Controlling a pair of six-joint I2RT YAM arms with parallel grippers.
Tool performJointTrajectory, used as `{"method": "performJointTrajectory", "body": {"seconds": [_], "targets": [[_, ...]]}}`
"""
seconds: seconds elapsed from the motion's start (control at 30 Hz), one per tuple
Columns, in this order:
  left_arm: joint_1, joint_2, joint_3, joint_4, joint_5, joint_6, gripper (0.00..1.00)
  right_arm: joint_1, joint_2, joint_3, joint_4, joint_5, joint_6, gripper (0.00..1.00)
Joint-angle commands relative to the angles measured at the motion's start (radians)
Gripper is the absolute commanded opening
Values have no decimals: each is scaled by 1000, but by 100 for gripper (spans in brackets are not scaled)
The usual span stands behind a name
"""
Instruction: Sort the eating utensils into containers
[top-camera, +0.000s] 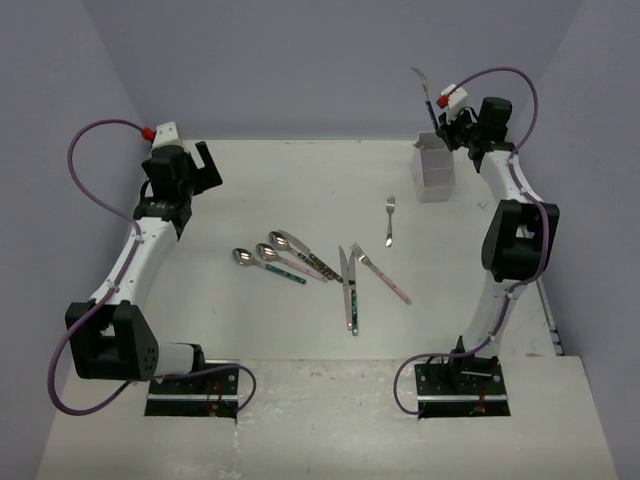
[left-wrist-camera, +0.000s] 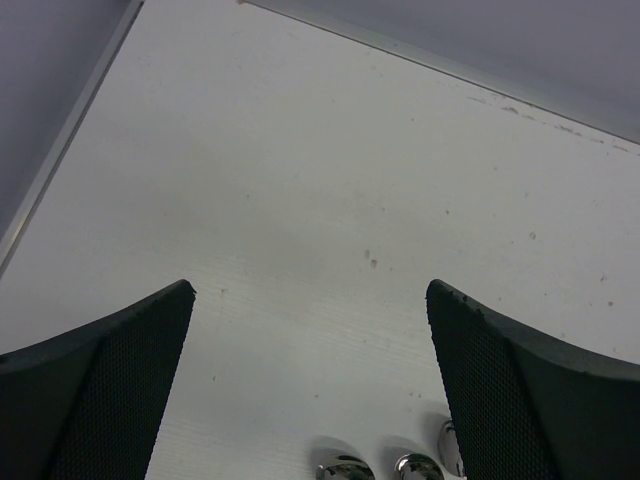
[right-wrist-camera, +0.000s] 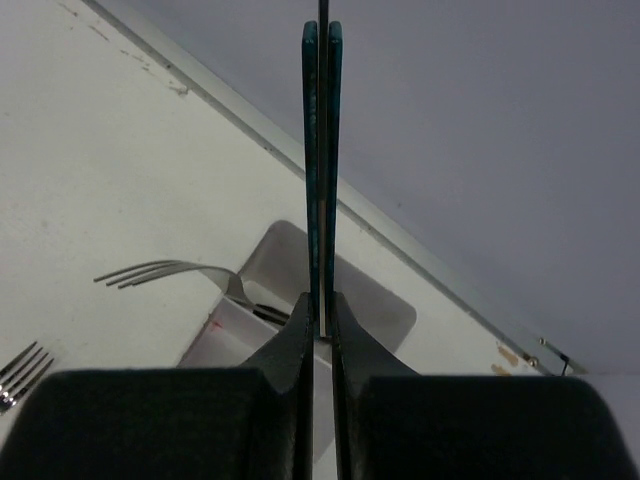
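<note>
My right gripper (top-camera: 438, 110) (right-wrist-camera: 320, 310) is shut on a teal-handled knife (top-camera: 425, 84) (right-wrist-camera: 322, 150), held edge-on and pointing up above the white container (top-camera: 434, 170) (right-wrist-camera: 222, 335) at the back right. A fork (right-wrist-camera: 170, 270) leans out of that container. On the table's middle lie three spoons (top-camera: 268, 251), a dark-handled knife (top-camera: 347, 288), a pink-handled fork (top-camera: 381, 273) and a small metal fork (top-camera: 390, 219). My left gripper (top-camera: 200, 165) (left-wrist-camera: 310, 290) hangs open at the back left, with nothing between its fingers. The spoon bowls (left-wrist-camera: 418, 466) show at the bottom edge of the left wrist view.
The table's back edge (right-wrist-camera: 400, 240) and grey wall run just behind the container. Another fork's tines (right-wrist-camera: 20, 375) show at the lower left of the right wrist view. The table's left edge (left-wrist-camera: 60, 150) lies near my left gripper.
</note>
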Motion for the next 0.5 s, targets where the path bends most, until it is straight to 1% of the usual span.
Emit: {"method": "performJointTrajectory", "body": {"seconds": [0.0, 0.07, 0.1, 0.13, 0.17, 0.27, 0.33, 0.47], "targets": [[6, -29, 40, 30, 20, -13, 100, 5, 51, 129, 12, -95, -126, 0], [6, -29, 46, 29, 37, -13, 100, -2, 103, 171, 5, -113, -135, 0], [6, -29, 46, 30, 42, -13, 100, -3, 123, 218, -4, -119, -152, 0], [6, -29, 47, 30, 45, -15, 100, -3, 165, 249, -39, -122, -161, 0], [4, -29, 47, 30, 48, -16, 100, -3, 189, 320, -69, -124, -173, 0], [4, -30, 47, 26, 50, -16, 100, -6, 244, 399, -146, -124, -206, 0], [4, -32, 49, 21, 48, -19, 100, -8, 238, 383, -157, -127, -225, 0], [4, -39, 43, 13, 37, -24, 100, -14, 174, 269, -169, -153, -273, 0]]}}
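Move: The right hand holds a black-handled fork, head up and forward; the container's far compartment lies about 6 cm ahead, 1 cm right and 15 cm below. A fork already in it leans out some 5 cm ahead and 3 cm left of the hand, 11 cm down; the small fork on the table is about 17 cm back, 13 cm left and 19 cm down. From the left hand, the far compartment is roughly 23 cm ahead, 60 cm right and 17 cm below. The right hand carries the gripped fork about 5 cm forward, then sinks 2 cm towards the far compartment. ##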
